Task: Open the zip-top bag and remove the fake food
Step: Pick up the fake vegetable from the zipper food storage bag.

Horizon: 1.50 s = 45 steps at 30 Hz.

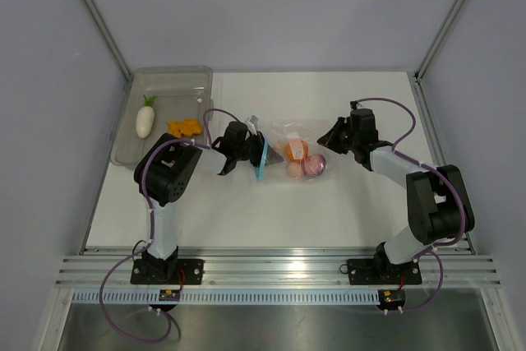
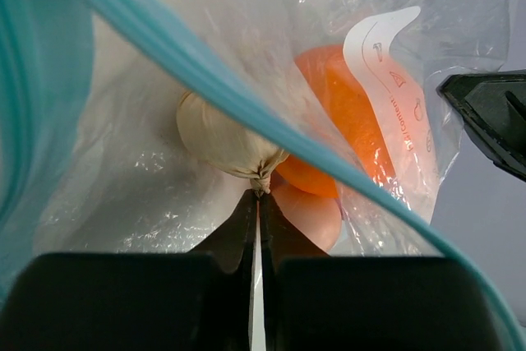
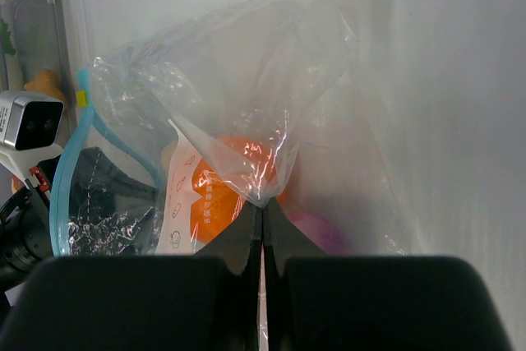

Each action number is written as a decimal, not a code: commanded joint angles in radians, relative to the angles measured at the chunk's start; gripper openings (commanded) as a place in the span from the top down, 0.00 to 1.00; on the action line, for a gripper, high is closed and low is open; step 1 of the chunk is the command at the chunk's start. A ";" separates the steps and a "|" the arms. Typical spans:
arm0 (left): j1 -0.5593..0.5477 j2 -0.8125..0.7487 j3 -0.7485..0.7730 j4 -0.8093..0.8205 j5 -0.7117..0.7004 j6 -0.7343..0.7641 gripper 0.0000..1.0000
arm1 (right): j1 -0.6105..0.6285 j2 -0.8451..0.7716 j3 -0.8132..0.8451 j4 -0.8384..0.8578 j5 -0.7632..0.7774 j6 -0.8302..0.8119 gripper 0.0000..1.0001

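The clear zip-top bag (image 1: 283, 133) lies mid-table, its light blue zip strip (image 2: 205, 71) standing open to the left. My left gripper (image 2: 260, 195) reaches in through the mouth and is shut on the stem tip of a white garlic-shaped piece of fake food (image 2: 218, 141). An orange piece (image 2: 345, 113) and a pinkish egg (image 2: 308, 211) lie just behind it. A purple onion (image 3: 316, 232) sits deeper in the bag. At the bag's far end, my right gripper (image 3: 263, 205) is shut on a fold of the plastic.
A smoky-grey tray (image 1: 140, 80) stands at the back left, holding a white radish (image 1: 145, 119) and orange-yellow pieces (image 1: 184, 127). Grey walls close in the table at the back and on both sides.
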 commanded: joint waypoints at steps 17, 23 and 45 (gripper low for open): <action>-0.006 -0.095 -0.069 0.105 0.031 -0.011 1.00 | 0.011 -0.053 0.010 -0.001 0.105 -0.014 1.00; -0.006 -0.129 -0.104 0.114 0.038 -0.013 1.00 | 0.009 -0.051 0.014 -0.015 0.142 -0.011 1.00; 0.011 -0.160 -0.117 0.045 0.015 0.015 0.58 | -0.007 -0.079 0.008 -0.038 0.175 -0.003 1.00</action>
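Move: Just forward of the left fingertips sits the beige fake vegetable, its middle about 2 cm ahead, 1 cm left and slightly lower, with the twisted tail end right at the tips. The orange fruit is some 3 cm ahead and 5 cm right of that hand, the peach-coloured one about 3 cm back and 5 cm right. From the right hand, the vegetable lies roughly 13 cm left, 2 cm back and 7 cm below. Backing out from the vegetable's tail, the left hand, fingers shut, goes about 2 cm back and 2 cm up with a little left, then opens while sinking about 1 cm near the bag's mouth. The right hand keeps its pinch on the bag film and drags it nearly 3 cm right, turning some 5–10 degrees clockwise. ##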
